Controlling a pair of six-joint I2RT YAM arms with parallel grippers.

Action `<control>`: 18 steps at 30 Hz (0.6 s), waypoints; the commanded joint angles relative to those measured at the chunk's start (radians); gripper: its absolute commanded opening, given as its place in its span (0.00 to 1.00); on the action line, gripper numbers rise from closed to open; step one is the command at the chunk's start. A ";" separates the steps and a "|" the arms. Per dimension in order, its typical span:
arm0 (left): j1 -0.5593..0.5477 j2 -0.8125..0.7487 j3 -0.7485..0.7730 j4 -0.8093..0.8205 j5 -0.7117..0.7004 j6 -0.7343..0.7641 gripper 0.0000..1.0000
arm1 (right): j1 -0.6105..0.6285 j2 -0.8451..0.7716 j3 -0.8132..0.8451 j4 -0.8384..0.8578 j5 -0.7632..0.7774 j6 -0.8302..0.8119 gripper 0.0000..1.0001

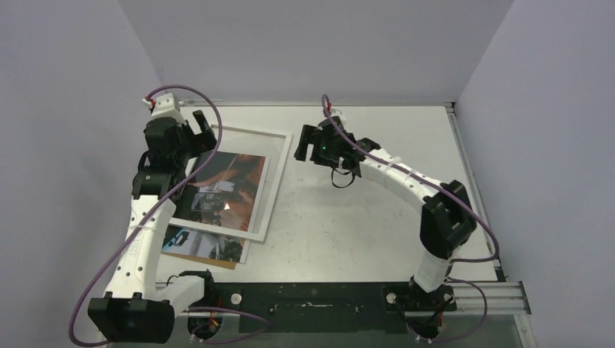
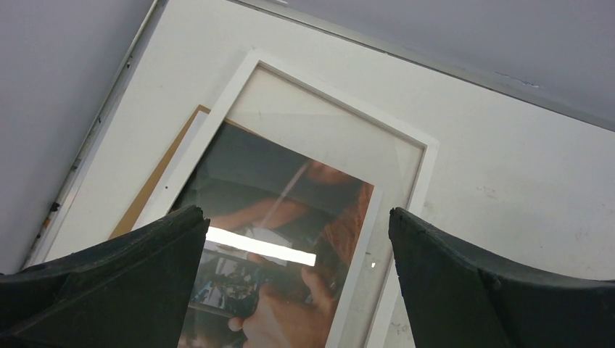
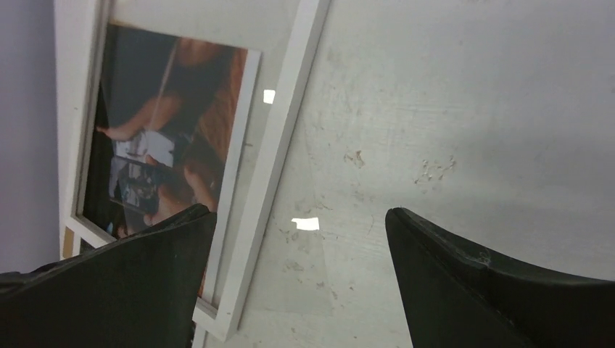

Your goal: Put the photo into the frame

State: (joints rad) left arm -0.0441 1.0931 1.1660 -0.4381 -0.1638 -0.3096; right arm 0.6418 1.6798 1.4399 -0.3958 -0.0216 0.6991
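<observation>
The white frame (image 1: pixel 276 187) lies flat on the left half of the table, face up. The photo (image 1: pixel 225 188) shows through its clear pane and is shifted toward the near left, so its near end sticks out past the frame's near rail. My left gripper (image 1: pixel 205 136) hovers open over the frame's far left part. In the left wrist view its gripper (image 2: pixel 297 214) stands wide above the photo (image 2: pixel 319 188) and the frame (image 2: pixel 348 99). My right gripper (image 1: pixel 302 145) is open above bare table, just right of the frame's far right corner. In the right wrist view the gripper (image 3: pixel 301 212) holds nothing, and the frame (image 3: pixel 279 138) and photo (image 3: pixel 174 109) lie to its left.
A plain brown backing board (image 1: pixel 217 262) lies under the photo and frame, with edges showing at the near left and, in the left wrist view, as the backing board (image 2: pixel 156 177) along the left side. Grey walls enclose the table at the left, back and right.
</observation>
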 commanded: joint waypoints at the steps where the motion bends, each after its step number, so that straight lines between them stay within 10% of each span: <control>1: 0.001 -0.041 -0.007 -0.005 -0.012 -0.023 0.97 | 0.077 0.159 0.032 0.051 -0.071 0.179 0.87; 7: 0.001 -0.050 -0.032 -0.002 0.011 -0.056 0.97 | 0.151 0.345 0.111 0.119 -0.167 0.268 0.62; 18: 0.000 -0.060 -0.055 -0.008 0.014 -0.047 0.97 | 0.209 0.504 0.371 -0.299 0.068 0.205 0.58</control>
State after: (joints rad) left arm -0.0441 1.0603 1.1072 -0.4538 -0.1486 -0.3561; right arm 0.8265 2.1517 1.6917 -0.4953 -0.1062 0.9344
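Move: From the right hand, the middle stretch of the frame's right rail lies about 12 cm to the left, 5 cm back and some 18 cm below. Down on the table too, the frame's far right corner is about 9 cm left and 8 cm ahead, its near right corner about 16 cm left and 22 cm back, and the photo's middle roughly 28 cm left and 8 cm back. From the left hand, that middle stretch is some 20 cm right, 5 cm back and 28 cm below. The right hand swoops down some 15 cm and left about 11 cm, drawing back about 5 cm, onto the frame's right rail, while the wrist tips its fingers a further 25 degrees downward and they close from nearly wide open to a bit over half. At the bottom it eases up again by about 1.5 cm with the rail showing between the fingertips, not yet pinched, and the open left hand sinks about 2 cm over the frame's left part. ##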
